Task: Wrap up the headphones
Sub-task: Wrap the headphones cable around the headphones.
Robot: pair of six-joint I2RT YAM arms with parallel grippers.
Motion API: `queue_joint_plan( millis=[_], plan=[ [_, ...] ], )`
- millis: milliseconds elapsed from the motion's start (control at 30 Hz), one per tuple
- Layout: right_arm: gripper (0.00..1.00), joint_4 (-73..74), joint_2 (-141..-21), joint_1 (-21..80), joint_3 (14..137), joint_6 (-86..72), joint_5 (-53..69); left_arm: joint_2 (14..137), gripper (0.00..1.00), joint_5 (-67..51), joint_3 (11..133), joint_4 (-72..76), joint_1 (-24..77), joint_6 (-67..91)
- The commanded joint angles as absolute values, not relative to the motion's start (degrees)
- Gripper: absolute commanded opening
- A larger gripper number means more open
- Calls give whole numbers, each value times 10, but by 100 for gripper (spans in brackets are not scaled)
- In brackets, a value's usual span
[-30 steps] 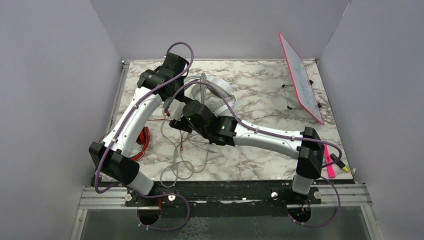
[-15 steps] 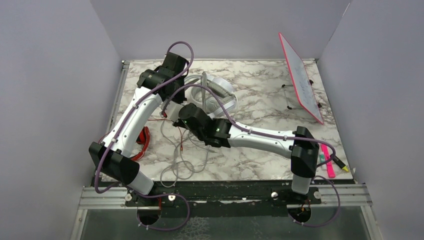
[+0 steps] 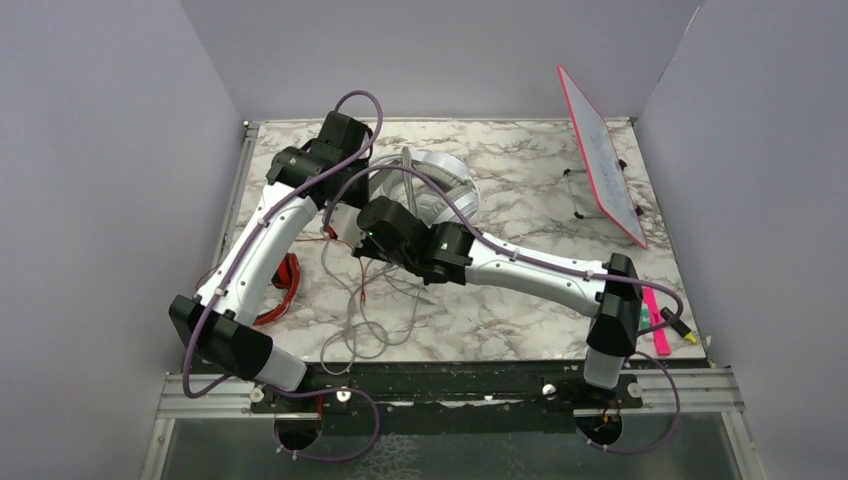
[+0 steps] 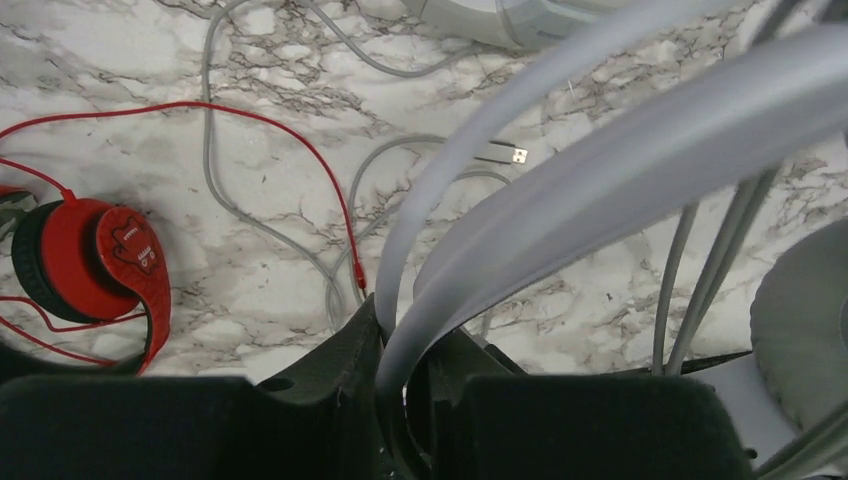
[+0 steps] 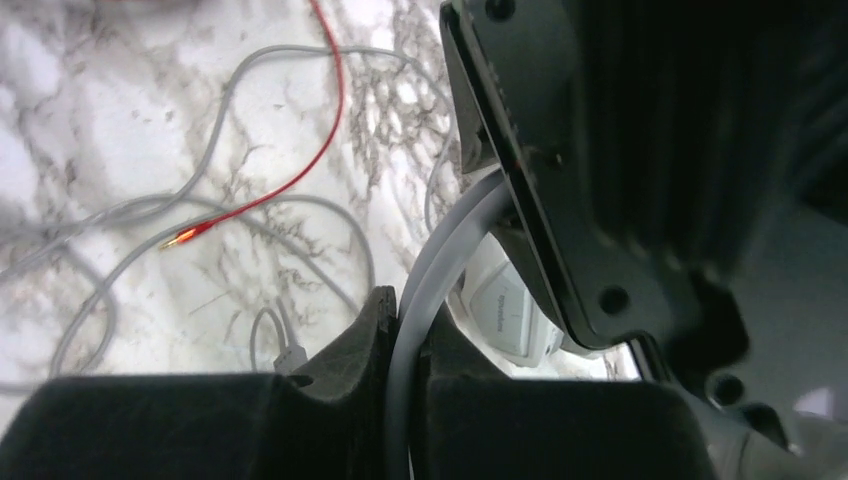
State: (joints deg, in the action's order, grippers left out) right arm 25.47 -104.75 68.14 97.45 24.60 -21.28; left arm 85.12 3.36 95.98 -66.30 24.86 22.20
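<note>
A pale grey-white pair of headphones (image 3: pixel 441 182) sits raised at the back centre of the marble table (image 3: pixel 530 190). My left gripper (image 4: pixel 400 345) is shut on its grey cable (image 4: pixel 600 160), which arcs up and to the right. My right gripper (image 5: pixel 408 325) is shut on the same pale cable (image 5: pixel 440 260), close under the left arm's black wrist (image 5: pixel 620 150); a white earcup (image 5: pixel 510 315) shows just beyond. The red-and-black headphones (image 4: pixel 100 260) lie on the table at the left, with their red cable (image 4: pixel 300 150) looping out. Thin grey cables (image 3: pixel 360 310) trail toward the front.
A grey cable ends in a USB plug (image 4: pixel 515 155) on the marble. A red-framed whiteboard (image 3: pixel 603 155) leans at the back right. A pink marker (image 3: pixel 660 325) lies at the right front edge. Grey walls enclose the table on three sides.
My right gripper has closed onto the cable and moved slightly back and left. The left arm has shifted a little to the left, still on the cable.
</note>
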Motion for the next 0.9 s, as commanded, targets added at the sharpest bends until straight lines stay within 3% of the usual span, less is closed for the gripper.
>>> queue_joint_plan(
  millis=[0,167,333,433,567,700,867],
  plan=[
    [1,293,-983,680,996,192,-119,815,23,1,943,-571,255,200],
    [1,264,-946,675,958,178,-119,799,49,7,967,-554,250,189],
    [1,255,-926,663,938,165,-119,789,68,18,999,-554,237,170],
    [1,255,-911,653,933,159,-116,771,78,51,1000,-555,224,158],
    [1,287,-904,630,958,148,-107,723,98,113,966,-541,208,152],
    [1,347,-911,607,1008,138,-89,625,99,150,863,-465,205,154],
    [1,443,-940,591,1093,106,-72,476,99,104,644,-276,205,202]
  ],
)
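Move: Both hands hold the white headphones by the headband. The middle of the headphones lies about 5 cm ahead and 10 cm right of the left hand, slightly below it, and roughly 7 cm ahead and 9 cm right of the right hand. On the table some 21 cm below the left hand, the grey headphones sit about 19 cm ahead and 11 cm right, the red headphones some 17 cm left and 2 cm back. Upward with both hands, about 10 cm on the left and 8 cm on the right: the left fingers spread wide and give up their grip on the headband as that wrist tips up by some 35 degrees, swinging left late in the rise. The right keeps its pinch on the headband, drawing back before lifting, and tilts moderately. ##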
